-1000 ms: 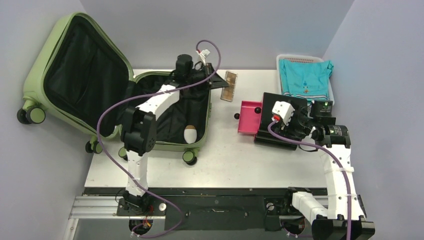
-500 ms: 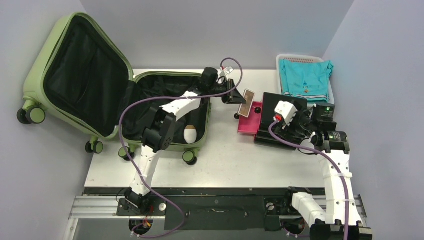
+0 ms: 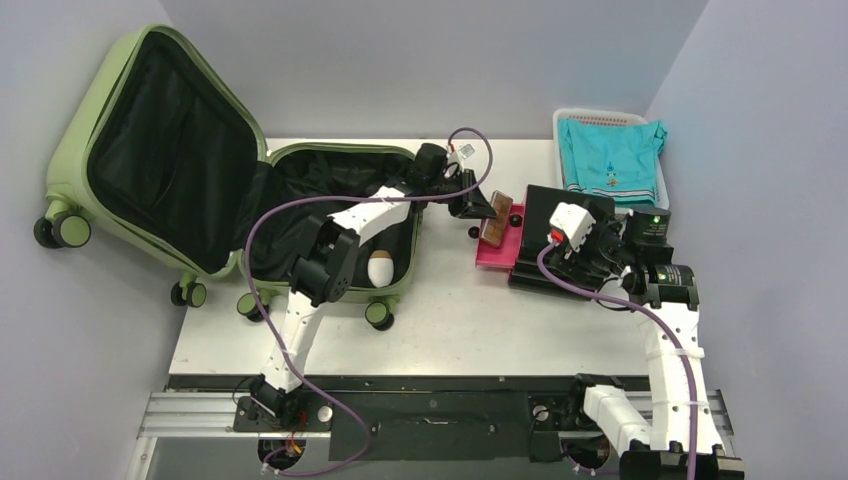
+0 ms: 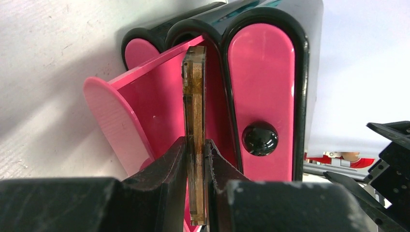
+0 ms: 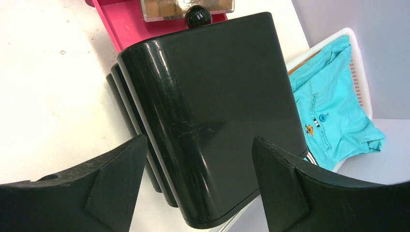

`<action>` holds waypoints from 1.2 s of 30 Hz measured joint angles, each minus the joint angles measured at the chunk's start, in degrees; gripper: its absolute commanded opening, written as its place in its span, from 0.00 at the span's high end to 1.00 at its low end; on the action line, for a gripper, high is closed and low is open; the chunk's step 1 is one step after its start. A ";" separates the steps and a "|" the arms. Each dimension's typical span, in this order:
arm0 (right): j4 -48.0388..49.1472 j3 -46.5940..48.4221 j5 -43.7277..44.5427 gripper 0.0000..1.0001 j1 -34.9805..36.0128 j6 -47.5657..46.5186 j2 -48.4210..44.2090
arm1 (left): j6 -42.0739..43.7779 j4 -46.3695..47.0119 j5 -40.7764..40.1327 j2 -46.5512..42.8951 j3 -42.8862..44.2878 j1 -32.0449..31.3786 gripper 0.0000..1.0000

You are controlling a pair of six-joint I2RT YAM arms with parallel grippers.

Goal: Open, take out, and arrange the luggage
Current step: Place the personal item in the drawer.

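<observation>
The luggage (image 3: 110,110), a light olive-green hard-shell suitcase, lies open at the table's left end. Its lid leans back and a pale egg-shaped thing (image 3: 380,268) lies in its black lining. My left gripper (image 4: 197,145) is shut on a thin brown slab in a clear case (image 4: 195,92), held roughly flat over the pulled-out pink drawer (image 4: 154,96) of the small black case (image 3: 532,200). In the top view the slab (image 3: 495,218) hangs at the drawer's back end. My right gripper (image 5: 198,140) stands open, its fingers spread above the black case (image 5: 212,96).
A white mesh basket (image 3: 600,114) holding a folded teal garment (image 3: 610,155) stands at the back right, just behind the black case. A black knob (image 4: 260,138) sticks out of the case's pink front. The left arm's purple cable loops over the suitcase.
My left arm has swung right from the suitcase's back edge to above the pink drawer, carrying the brown slab and keeping it roughly flat. The right arm has barely moved.
</observation>
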 measured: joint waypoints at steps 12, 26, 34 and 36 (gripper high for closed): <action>0.00 -0.02 0.00 0.25 0.00 -0.13 -0.09 | 0.26 -4.50 -3.30 0.00 0.72 -1.53 0.99; 0.00 -0.02 0.00 0.25 0.00 -0.17 -0.17 | 0.20 -6.45 -5.62 0.00 1.86 -2.78 0.65; 0.00 -0.02 0.00 0.25 0.07 -0.33 -0.17 | 0.28 -6.75 -5.97 0.00 3.17 -3.15 0.56; 0.00 -0.02 0.00 0.25 0.07 -0.37 -0.17 | 0.35 -6.93 -6.12 0.00 3.30 -3.15 0.55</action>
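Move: My left hand holds the personal item, a flat brown case, on edge over the open drawer. The drawer's middle lies some 6 cm back, 2 cm right and 6 cm below. Its own black knob is roughly 5 cm back and 4 cm left, also 6 cm below; the closed upper drawer's knob is about 5 cm right and 3 cm back, nearly level. The black cabinet's middle is about 16 cm right and 8 cm back. From my right hand, the open drawer is about 6 cm ahead, 13 cm left and 13 cm below. With my left fingers still pinching the case, I ease it down about 1.5 cm into the drawer, also drawing slightly back and right, and tip the fingers about 5 degrees further downward. Then I open them to nearly half and let go of the case, rising about 1 cm and shifting a little more to the right, the fingers staying on either side of it. ##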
